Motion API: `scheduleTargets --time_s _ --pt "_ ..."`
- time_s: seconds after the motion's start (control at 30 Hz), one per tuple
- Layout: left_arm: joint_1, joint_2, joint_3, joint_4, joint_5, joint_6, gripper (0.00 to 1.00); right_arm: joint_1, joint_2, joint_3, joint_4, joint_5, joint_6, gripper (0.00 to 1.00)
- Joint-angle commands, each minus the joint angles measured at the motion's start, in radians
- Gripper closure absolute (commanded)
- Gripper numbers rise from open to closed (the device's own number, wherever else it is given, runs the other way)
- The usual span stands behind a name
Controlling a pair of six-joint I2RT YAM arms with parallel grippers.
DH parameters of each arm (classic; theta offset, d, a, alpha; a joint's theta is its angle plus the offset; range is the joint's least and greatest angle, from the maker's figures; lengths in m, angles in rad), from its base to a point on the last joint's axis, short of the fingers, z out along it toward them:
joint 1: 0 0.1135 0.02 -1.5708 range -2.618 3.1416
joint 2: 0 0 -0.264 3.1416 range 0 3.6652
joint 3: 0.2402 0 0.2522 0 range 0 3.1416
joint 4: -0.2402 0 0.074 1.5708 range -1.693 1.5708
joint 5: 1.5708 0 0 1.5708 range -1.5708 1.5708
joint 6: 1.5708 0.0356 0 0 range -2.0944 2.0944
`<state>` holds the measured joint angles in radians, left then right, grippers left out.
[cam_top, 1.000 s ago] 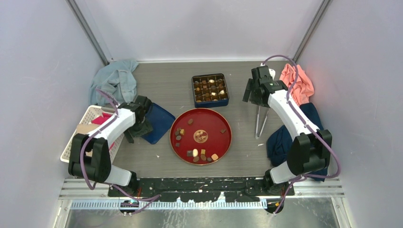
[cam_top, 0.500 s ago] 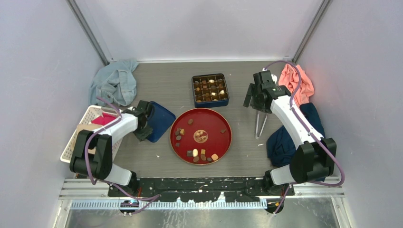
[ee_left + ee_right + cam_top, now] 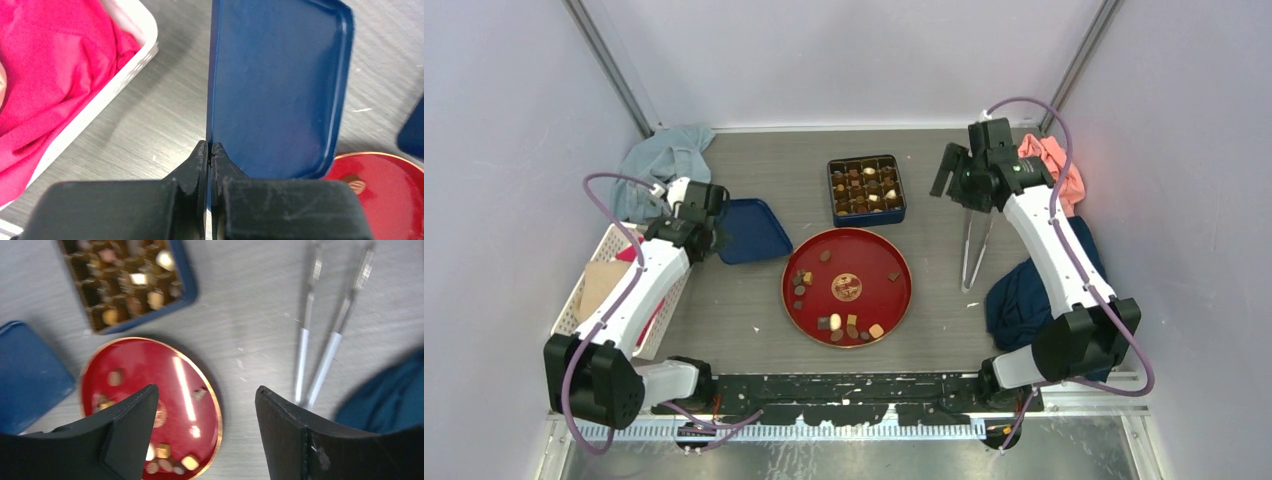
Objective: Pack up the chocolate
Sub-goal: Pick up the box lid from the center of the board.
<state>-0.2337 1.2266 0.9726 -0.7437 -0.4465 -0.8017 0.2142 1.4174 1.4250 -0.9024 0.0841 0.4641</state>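
Several bite-size pieces of chocolate (image 3: 834, 323) lie scattered on the red plate (image 3: 871, 256) at the table's middle. More chocolate fills the compartments of the dark blue box (image 3: 866, 189) behind it. My left gripper (image 3: 714, 232) is shut on the rim of the blue lid (image 3: 749, 230), left of the plate. In the left wrist view the fingertips (image 3: 210, 147) pinch the lid (image 3: 280, 90) at its left edge. My right gripper (image 3: 948, 183) hangs open, holding nothing, right of the box; its wrist view looks down past the gripper (image 3: 206, 390) at the plate (image 3: 135, 365) and the box (image 3: 127, 280).
Metal tongs (image 3: 972, 255) lie right of the plate, below my right gripper. A white basket (image 3: 589, 290) with pink cloth stands at the left edge. A grey-blue cloth (image 3: 664, 170) lies back left, a salmon cloth (image 3: 1056, 170) and a dark blue cloth (image 3: 1029, 290) at the right.
My left gripper has closed on the lid's rim and drawn the lid up and back, its arm stretching out. My right gripper has drifted slightly toward the back, still open.
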Motion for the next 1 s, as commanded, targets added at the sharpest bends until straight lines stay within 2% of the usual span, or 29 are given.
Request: scheduleTargets --time_s 0.0,0.17,0.3,0.37,0.47,0.57,0.97 --pt "0.002 -0.033 0.097 0.012 0.052 0.131 1.0 0.003 0.023 0.147 0.03 -0.212 0.041 0.24" --pt "0.002 -0.053 0.125 0.028 0.149 0.165 1.0 0.032 0.046 0.162 0.068 -0.373 0.05 0.24" --pt "0.002 -0.054 0.143 0.028 0.194 0.172 1.0 0.147 0.071 0.151 0.077 -0.363 0.026 0.24" --pt "0.002 -0.059 0.164 0.033 0.244 0.182 1.0 0.193 0.095 0.15 0.088 -0.404 0.031 0.24" --pt "0.002 -0.076 0.179 0.081 0.364 0.212 1.0 0.195 0.118 0.111 0.193 -0.559 0.117 0.23" --pt "0.002 -0.08 0.185 0.12 0.487 0.224 1.0 0.195 0.161 0.085 0.276 -0.651 0.188 0.22" --pt "0.002 -0.09 0.177 0.248 0.715 0.092 1.0 0.196 0.228 -0.052 0.536 -0.779 0.366 0.2"
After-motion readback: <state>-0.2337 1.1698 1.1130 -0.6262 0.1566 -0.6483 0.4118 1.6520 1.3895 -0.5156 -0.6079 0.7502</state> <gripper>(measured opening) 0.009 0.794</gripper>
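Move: The left hand already holds the lid by its left edge, clear of the table, the lid's middle about 7 cm to its right and 2 cm ahead. The open chocolate box lies some 29 cm right, 14 cm ahead and 11 cm below that hand; the red plate 25 cm right and 6 cm back. From the right hand the lid is about 39 cm left, 4 cm back and 9 cm lower, the box 16 cm left and 10 cm ahead, the tongs 7 cm right and 2 cm back. Still pinching the lid's edge, the left hand carries it about 11 cm right and 9 cm up, turning roughly 30 degrees clockwise. The open right hand first lifts, then sweeps some 20 cm left while sinking back to about its starting height, rolling its left side up and turning left, so that its jaws come to the lid's free right edge without closing; contact there can't be made out. ##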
